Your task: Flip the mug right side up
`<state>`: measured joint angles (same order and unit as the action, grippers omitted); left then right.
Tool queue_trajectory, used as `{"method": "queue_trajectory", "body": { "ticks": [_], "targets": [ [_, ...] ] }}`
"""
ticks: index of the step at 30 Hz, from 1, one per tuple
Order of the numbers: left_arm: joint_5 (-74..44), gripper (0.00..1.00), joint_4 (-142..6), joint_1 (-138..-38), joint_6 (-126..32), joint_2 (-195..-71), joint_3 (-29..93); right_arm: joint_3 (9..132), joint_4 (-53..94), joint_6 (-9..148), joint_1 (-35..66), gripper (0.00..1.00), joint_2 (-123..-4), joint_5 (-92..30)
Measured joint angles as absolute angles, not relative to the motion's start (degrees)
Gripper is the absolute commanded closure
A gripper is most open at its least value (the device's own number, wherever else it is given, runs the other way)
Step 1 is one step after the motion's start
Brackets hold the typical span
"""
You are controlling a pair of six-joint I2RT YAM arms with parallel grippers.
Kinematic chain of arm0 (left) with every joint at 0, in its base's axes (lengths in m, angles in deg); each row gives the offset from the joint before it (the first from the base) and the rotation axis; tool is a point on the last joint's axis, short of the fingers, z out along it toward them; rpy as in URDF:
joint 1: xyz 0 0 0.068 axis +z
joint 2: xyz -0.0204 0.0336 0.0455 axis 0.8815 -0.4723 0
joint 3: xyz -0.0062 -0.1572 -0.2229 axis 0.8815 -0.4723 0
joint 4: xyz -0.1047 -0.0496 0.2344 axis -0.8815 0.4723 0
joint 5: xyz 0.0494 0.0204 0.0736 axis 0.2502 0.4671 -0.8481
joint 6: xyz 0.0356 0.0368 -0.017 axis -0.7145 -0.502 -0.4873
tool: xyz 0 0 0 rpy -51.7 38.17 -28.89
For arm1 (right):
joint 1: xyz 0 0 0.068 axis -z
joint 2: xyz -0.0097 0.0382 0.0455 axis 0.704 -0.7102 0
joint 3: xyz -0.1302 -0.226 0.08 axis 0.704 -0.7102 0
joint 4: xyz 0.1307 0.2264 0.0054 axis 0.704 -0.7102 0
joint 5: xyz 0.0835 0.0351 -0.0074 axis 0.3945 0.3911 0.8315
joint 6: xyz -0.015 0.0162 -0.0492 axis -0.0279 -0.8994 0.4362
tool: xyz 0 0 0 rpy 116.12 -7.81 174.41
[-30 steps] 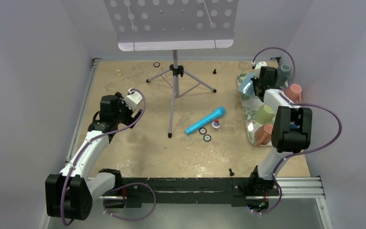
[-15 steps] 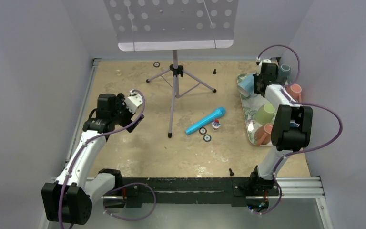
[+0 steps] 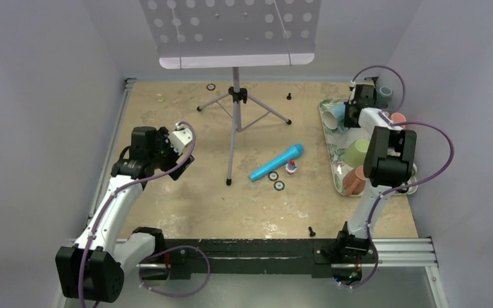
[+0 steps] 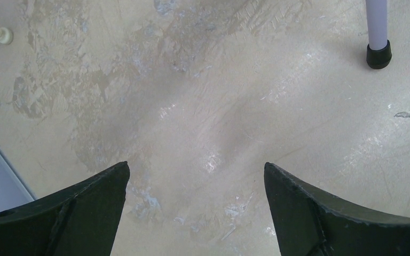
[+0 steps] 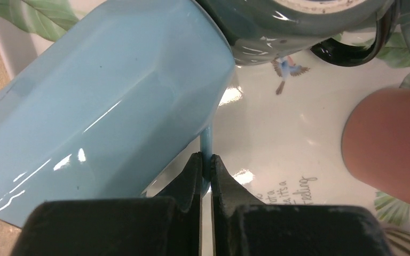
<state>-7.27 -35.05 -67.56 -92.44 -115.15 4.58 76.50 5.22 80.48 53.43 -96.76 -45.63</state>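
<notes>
A light blue mug [image 5: 101,101] lies tilted over the white printed tray [image 5: 277,149]; it shows at the tray's far left in the top view [image 3: 332,114]. My right gripper [image 5: 206,160] is shut on the mug's thin blue handle, and it sits at the tray's far end in the top view [image 3: 353,109]. My left gripper [image 4: 195,170] is open and empty over bare table, far left of the tray [image 3: 178,142].
On the tray [image 3: 331,151] stand a dark teal mug [image 3: 384,95], pink mugs [image 3: 398,119] [image 3: 354,181] and a green mug [image 3: 357,153]. A music stand tripod [image 3: 234,112], a blue microphone [image 3: 277,162], small discs and screws lie mid-table.
My right gripper has carried the blue mug down toward the tray, turning it. The left arm drew slightly back to the left, then held still.
</notes>
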Motion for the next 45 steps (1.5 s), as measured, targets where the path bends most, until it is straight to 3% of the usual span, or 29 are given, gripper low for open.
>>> {"method": "queue_trajectory", "body": {
  "ticks": [3,9,15,18,23,24,25,26,27,28,38,45],
  "targets": [
    [-7.27,0.01,-34.96,-67.56,-92.46,-115.15,4.58,78.07,4.45,80.20,53.43,0.88,-98.21,-45.19],
    [-7.29,0.00,-34.98,-67.56,-92.46,-115.15,4.58,80.24,2.90,79.54,53.52,0.78,-100.55,-44.41],
    [-7.36,0.00,-35.01,-67.56,-92.46,-115.15,4.58,83.95,-1.03,79.10,53.89,0.78,-102.75,-42.00],
    [-7.44,0.00,-35.01,-67.56,-92.48,-115.11,4.58,87.38,-4.01,79.08,54.09,0.87,-104.65,-41.15],
    [-7.51,0.01,-34.98,-67.56,-92.48,-114.76,4.58,88.78,-4.97,78.97,54.26,0.76,-105.42,-40.28],
    [-7.51,0.00,-34.98,-67.56,-92.50,-114.65,4.58,88.50,-4.88,78.93,54.26,0.72,-105.22,-40.15],
    [-7.53,0.01,-34.98,-67.56,-92.52,-114.54,4.58,88.17,-4.82,78.80,54.26,0.58,-104.94,-40.15],
    [-7.53,0.00,-34.98,-67.56,-92.54,-114.45,4.58,87.76,-4.95,78.71,54.22,0.24,-104.55,-40.23],
    [-7.53,0.01,-34.98,-67.56,-92.61,-114.37,4.58,87.30,-5.23,78.58,54.16,0.05,-104.04,-40.47],
    [-7.53,0.00,-34.98,-67.56,-92.68,-114.30,4.58,86.99,-5.56,77.77,54.13,0.02,-103.58,-40.67],
    [-7.53,0.01,-34.96,-67.56,-92.96,-114.19,4.58,81.57,-5.86,75.50,52.06,0.03,-87.98,-51.73],
    [-7.53,0.01,-34.96,-67.56,-93.07,-114.21,4.58,78.86,2.99,78.30,38.18,0.03,-83.80,-66.09]
  ]
}}
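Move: The right fingers are still shut on the light-blue mug's handle; the mug lies on its side, its body's middle about 4 cm left of that hand and 3 cm ahead, nearly at its height. A dark green mug stands some 9 cm ahead and 4 cm right, the salmon mug about 16 cm right and 1 cm ahead, and the lime mug 10 cm back and 5 cm right. From the left hand the light-blue mug lies roughly 60 cm right, 22 cm ahead and 9 cm lower. The right hand eases the light-blue mug's handle down and forward by barely 2 cm each way, tipping its fingers slightly more downward while they loosen a little, then backs off some 3 cm as they spring wide and let go of the handle. Open and clear, it climbs about 15 cm from its low point, swings left over the lying mug with a small forward return at the end, and tilts its fingers up by some 20 degrees. ##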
